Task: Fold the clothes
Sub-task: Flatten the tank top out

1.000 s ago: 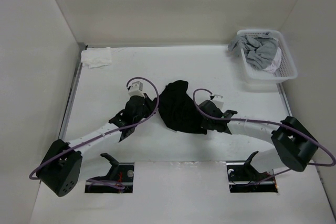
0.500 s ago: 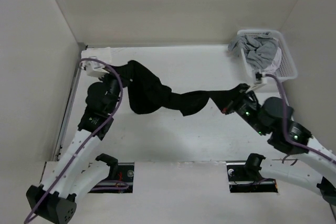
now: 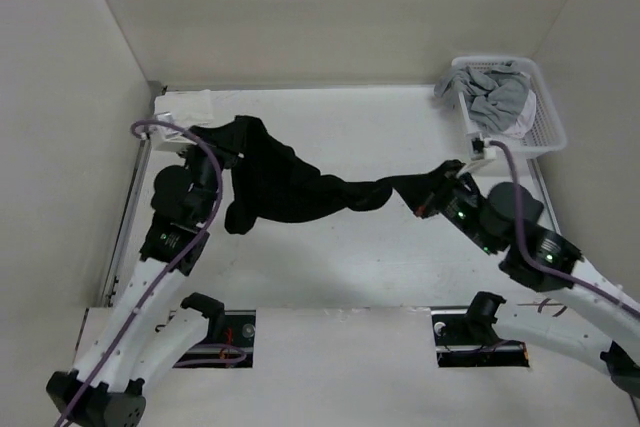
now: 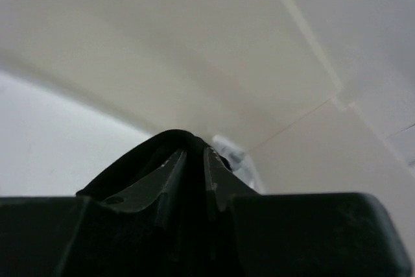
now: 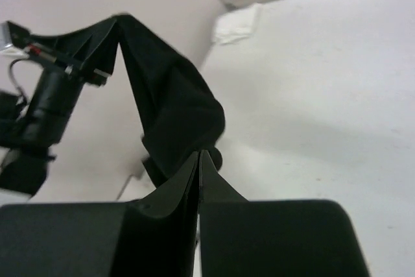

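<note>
The clothes (image 3: pixel 280 182), a black garment, hang twisted in a sagging band above the table between my two grippers. My left gripper (image 3: pixel 222 137) is at the back left, slightly open around one end. In the left wrist view the fabric (image 4: pixel 175 135) drapes over the tips of that gripper (image 4: pixel 194 152) and fills the narrow gap between them. My right gripper (image 3: pixel 418 197) is at the right, shut on the other end. In the right wrist view its jaws (image 5: pixel 199 154) are pressed together on the cloth (image 5: pixel 172 108), which runs up to the left gripper (image 5: pixel 107 37).
A white basket (image 3: pixel 545 132) with grey garments (image 3: pixel 495 97) stands at the back right corner. A small white cloth (image 3: pixel 185 105) lies at the back left corner, close behind the left gripper. Walls enclose the table on the left, back and right.
Both arms rose from the table's middle and swung apart, drawing the heaped garment out into a hanging band. In the last half second the band sagged and shifted slightly left.
</note>
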Controlling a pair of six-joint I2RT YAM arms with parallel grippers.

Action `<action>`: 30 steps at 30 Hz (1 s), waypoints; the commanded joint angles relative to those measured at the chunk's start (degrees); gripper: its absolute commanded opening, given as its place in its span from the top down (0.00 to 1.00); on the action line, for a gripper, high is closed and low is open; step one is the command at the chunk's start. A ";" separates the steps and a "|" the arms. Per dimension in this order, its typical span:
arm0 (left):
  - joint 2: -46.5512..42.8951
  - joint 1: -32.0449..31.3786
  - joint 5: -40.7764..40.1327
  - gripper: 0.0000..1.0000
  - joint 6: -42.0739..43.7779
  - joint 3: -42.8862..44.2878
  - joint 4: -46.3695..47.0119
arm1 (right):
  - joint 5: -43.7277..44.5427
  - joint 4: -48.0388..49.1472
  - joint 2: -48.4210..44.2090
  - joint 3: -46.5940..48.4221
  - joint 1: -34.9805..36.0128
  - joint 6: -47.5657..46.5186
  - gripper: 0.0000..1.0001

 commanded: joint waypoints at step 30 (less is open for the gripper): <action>47.53 4.49 -3.79 0.53 3.43 -6.47 18.40 | -5.21 18.96 17.78 -27.96 -19.22 4.87 0.48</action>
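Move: Below the left hand, about 38 cm down and 10 cm ahead, is the bare table spot for the tank top's left end; the white cloth lies some 24 cm ahead and 17 cm left of that hand. For the right hand, holding the other end, the spot is about 10 cm ahead, 3 cm right and 37 cm down, with the basket roughly 33 cm ahead and 28 cm right. Swinging the lifted tank top down onto the table, both hands drop fast. The left sinks some 33 cm, tipping its fingers down about 40 degrees and opening further to let go, then pushes forward over the cloth's end. The right goes down 26 cm and forward 9 cm, drifting right and tipping down, and opens to release its end once low. ##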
